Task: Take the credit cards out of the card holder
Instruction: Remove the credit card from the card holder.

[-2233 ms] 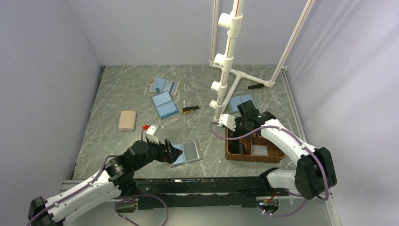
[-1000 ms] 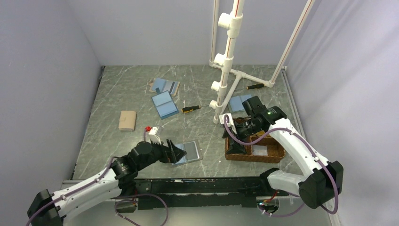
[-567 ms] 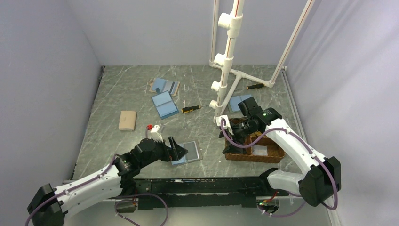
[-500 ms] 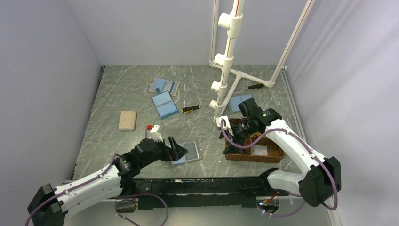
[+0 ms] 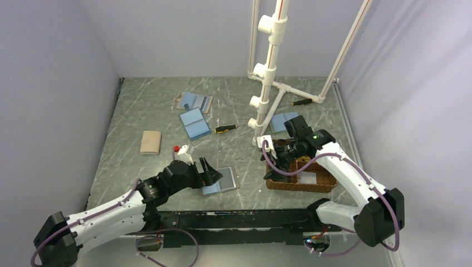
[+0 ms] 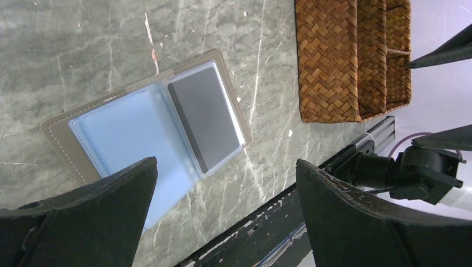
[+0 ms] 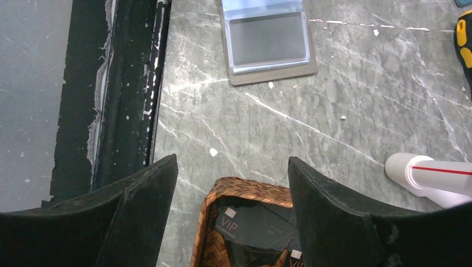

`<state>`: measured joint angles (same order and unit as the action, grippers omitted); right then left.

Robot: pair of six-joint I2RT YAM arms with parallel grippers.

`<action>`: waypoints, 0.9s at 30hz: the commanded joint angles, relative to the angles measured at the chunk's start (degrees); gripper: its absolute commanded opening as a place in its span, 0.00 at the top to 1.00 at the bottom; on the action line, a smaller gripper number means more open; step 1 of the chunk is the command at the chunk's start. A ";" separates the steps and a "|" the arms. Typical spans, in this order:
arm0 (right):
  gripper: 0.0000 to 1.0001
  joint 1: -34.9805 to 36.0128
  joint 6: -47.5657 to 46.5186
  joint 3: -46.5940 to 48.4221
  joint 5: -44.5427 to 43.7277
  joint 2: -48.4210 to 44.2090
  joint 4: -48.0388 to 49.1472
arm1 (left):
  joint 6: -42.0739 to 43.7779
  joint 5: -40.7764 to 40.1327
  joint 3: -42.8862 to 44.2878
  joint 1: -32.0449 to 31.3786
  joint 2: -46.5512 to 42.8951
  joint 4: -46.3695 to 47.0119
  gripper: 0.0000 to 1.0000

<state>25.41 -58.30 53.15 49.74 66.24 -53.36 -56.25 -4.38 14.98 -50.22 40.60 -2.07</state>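
Observation:
The card holder [image 6: 119,130] lies open on the marble table, light blue inside with a tan edge. A grey credit card [image 6: 205,123] sits in its right sleeve. My left gripper [image 6: 225,164] hovers over its near edge, open and touching nothing; from above it [image 5: 210,173] is at the holder's [image 5: 222,179] left side. My right gripper [image 7: 231,162] hangs open and empty over the corner of the wicker tray [image 7: 245,186]. Black VIP credit cards [image 7: 253,222] lie in that tray. The holder [image 7: 270,41] and its grey card [image 7: 269,38] show ahead of it.
Two more open blue holders [image 5: 195,102] [image 5: 194,123] and a closed tan one [image 5: 151,142] lie farther back. A white pipe stand [image 5: 267,72] rises just behind the tray [image 5: 300,187], with a further blue holder [image 5: 280,118] beside it. Two screwdrivers [image 5: 225,129] [image 5: 302,102] lie on the table.
The right gripper has drawn back and up a little from inside the tray. The left gripper has edged slightly toward the far side. The left stays open; the right has opened from nearly shut.

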 commanded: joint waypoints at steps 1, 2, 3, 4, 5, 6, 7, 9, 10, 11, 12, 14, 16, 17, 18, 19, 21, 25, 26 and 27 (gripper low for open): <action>0.25 -0.27 0.38 -0.59 0.56 -1.21 2.29 | -2.50 -1.53 4.64 0.18 3.23 -3.07 0.01; 0.25 -0.27 0.46 -0.59 0.54 -1.17 2.35 | -2.81 -1.67 5.37 0.15 4.31 -3.97 0.01; 0.25 -0.27 0.49 -0.59 0.54 -1.07 2.42 | -3.10 -1.83 6.26 0.18 5.52 -4.83 0.01; 0.25 -0.27 0.47 -0.59 0.54 -0.99 2.39 | -3.37 -1.92 7.13 0.14 6.75 -5.82 0.01; 0.25 -0.27 0.54 -0.59 0.54 -0.89 2.32 | -3.37 -1.95 8.07 0.12 7.97 -6.56 0.01; 0.25 -0.27 0.56 -0.59 0.54 -0.85 2.42 | -3.28 -1.89 9.03 0.13 9.26 -7.10 0.01; 0.25 -0.27 0.64 -0.65 0.54 -0.87 2.47 | -3.26 -1.82 9.91 0.08 10.57 -7.64 0.01; 0.25 -0.27 0.73 -0.76 0.54 -1.02 2.64 | -3.25 -1.28 11.65 0.04 13.89 -8.02 0.03; 0.25 -0.27 0.79 -0.84 0.54 -0.96 2.65 | -3.42 -1.23 12.38 -0.01 15.36 -8.15 0.04; 0.25 -0.27 0.82 -0.85 0.61 -0.97 2.73 | -3.68 -1.48 13.56 -0.46 16.90 -8.60 0.05; 0.25 -0.27 0.82 -0.85 0.62 -0.90 2.74 | -3.88 -1.99 14.57 -0.82 18.34 -9.16 0.08; 0.25 -0.28 0.84 -0.85 0.63 -0.83 2.69 | -3.87 -3.83 16.92 -2.21 21.47 -10.88 0.13; 0.25 -0.27 0.98 -0.93 0.63 -0.73 2.74 | -4.51 -6.73 19.76 -3.84 24.41 -14.24 0.18; 0.25 -0.27 1.00 -0.94 0.63 -0.71 2.82 | -5.07 -8.27 21.33 -4.69 25.96 -16.22 0.19; 0.25 -0.27 1.00 -0.98 0.63 -0.79 2.83 | -6.01 -9.67 23.00 -5.44 27.92 -18.53 0.21; 0.25 -0.27 1.06 -1.02 0.69 -0.81 2.89 | -6.65 -10.92 24.62 -6.07 29.02 -20.47 0.23; 0.25 -0.32 1.09 -1.03 0.71 -0.82 2.91 | -7.72 -12.55 27.54 -7.06 32.25 -24.12 0.27; 0.25 -0.30 1.17 -0.96 0.88 -0.51 2.83 | -7.72 -13.19 31.37 -8.38 38.31 -26.35 0.29; 0.25 -0.29 1.17 -0.96 0.89 -0.41 2.83 | -7.44 -13.12 31.97 -8.59 39.46 -26.23 0.30; 0.25 -0.32 1.17 -0.94 0.91 -0.39 2.76 | -7.14 -13.11 32.69 -8.79 40.61 -26.17 0.30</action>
<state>25.32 -57.14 52.49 49.41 66.26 -52.14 -62.50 -14.55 44.27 -57.95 77.65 -24.32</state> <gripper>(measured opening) 0.750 0.705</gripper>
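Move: The open card holder lies about 9 cm below the left gripper, its middle roughly 3 cm to the right and 3 cm back; its grey pocket is some 5 cm right and 2 cm back. The yellow-black screwdriver lies about 15 cm ahead and 4 cm right, the blue holder 17 cm ahead and 7 cm left, the wicker basket some 33 cm right and 2 cm ahead. From the right hand the card holder is about 16 cm left, 5 cm back and 14 cm below. Bring the left gripper right about 4 cm and down some 3 cm, drifting slightly forward, towards the grey pocket side of the card holder. Meanwhile swing the fingers some 30 degrees from their slant to point steeply down, and from about halfway draw them from wide open to roughly two-thirds open, still holding nothing. ##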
